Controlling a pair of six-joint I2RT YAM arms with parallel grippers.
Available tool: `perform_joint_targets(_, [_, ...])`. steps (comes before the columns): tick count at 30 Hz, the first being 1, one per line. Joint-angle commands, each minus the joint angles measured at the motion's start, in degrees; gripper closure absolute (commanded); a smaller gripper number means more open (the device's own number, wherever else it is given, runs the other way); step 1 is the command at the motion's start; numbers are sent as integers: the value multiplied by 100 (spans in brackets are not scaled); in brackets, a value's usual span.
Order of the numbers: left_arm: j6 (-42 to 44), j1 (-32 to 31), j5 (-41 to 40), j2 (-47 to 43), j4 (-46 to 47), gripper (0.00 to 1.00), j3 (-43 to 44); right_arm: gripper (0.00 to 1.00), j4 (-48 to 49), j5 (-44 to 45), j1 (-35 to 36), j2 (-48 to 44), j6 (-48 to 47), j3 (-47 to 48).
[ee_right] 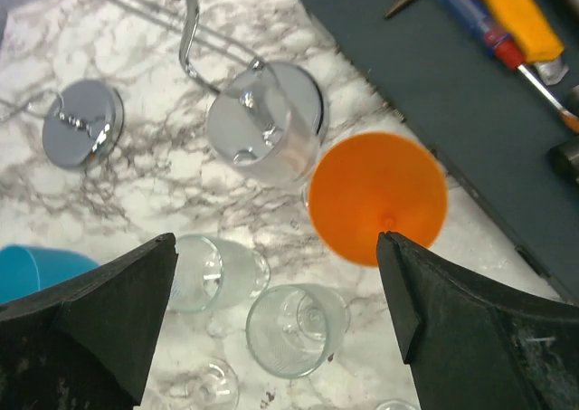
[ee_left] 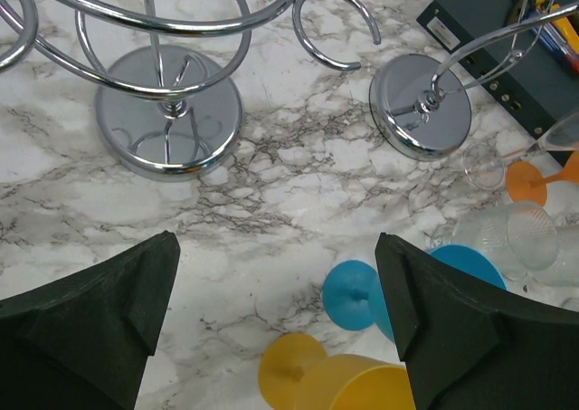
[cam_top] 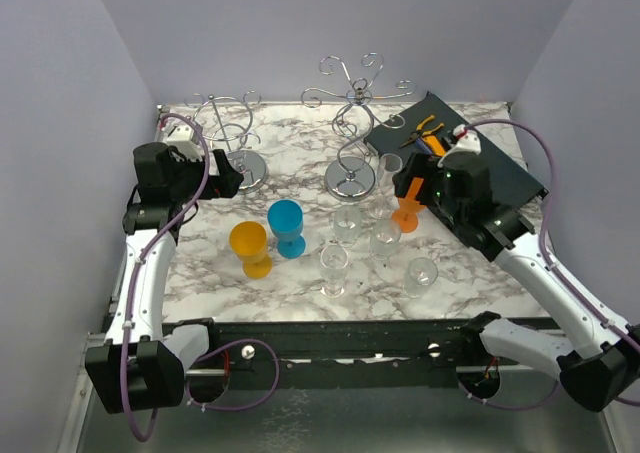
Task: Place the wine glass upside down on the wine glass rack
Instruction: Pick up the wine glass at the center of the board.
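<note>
Several wine glasses stand upright on the marble table: a yellow one [cam_top: 249, 248], a blue one [cam_top: 287, 227], an orange one [cam_top: 406, 216] and clear ones [cam_top: 347, 223] [cam_top: 385, 238]. Two chrome wine glass racks stand behind them, one at the left [cam_top: 228, 133] and a taller one in the centre [cam_top: 352, 103]. Nothing hangs on either. My left gripper [cam_top: 225, 178] [ee_left: 276, 247] is open above bare table, with the left rack's base [ee_left: 167, 111] ahead of it. My right gripper [cam_top: 410, 188] [ee_right: 276, 243] is open high over the orange glass [ee_right: 377, 197] and a clear glass [ee_right: 294, 328].
A dark box [cam_top: 470, 158] [ee_right: 434, 75] with hand tools [cam_top: 430, 133] lies at the back right, close to the orange glass. More clear glasses [cam_top: 333, 268] [cam_top: 420, 275] stand near the front edge. Grey walls close in the table on three sides.
</note>
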Motion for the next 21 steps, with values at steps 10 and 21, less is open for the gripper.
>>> perform_joint_targets(10, [408,24,323,343,-1488,1,811,20,-1864,946,1438,398,937,147])
perform_joint_targets(21, [414,25,494,252,-1645,1,994,42,-1634,948,1640,849,1257,-471])
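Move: The clear wine glass that the right hand goes for stands about 6 cm back towards the robot from it, some 4 cm to its left and roughly 19 cm below. From the same hand, the orange goblet is about 4 cm ahead and 3 cm to the right, a second clear glass 3 cm back and 12 cm left, the near clear glass 14 cm back and 4 cm right. From the left hand, the target glass lies some 34 cm right and 6 cm back. The clear wine glass just nearer the robot than the orange goblet is approached from above: the right hand sinks about 10 cm while drawing back some 7 cm and, mostly early on, slipping left nearly 4 cm. Its fingers tip down by around 20 degrees and narrow from wide open to a bit over half, still empty. ##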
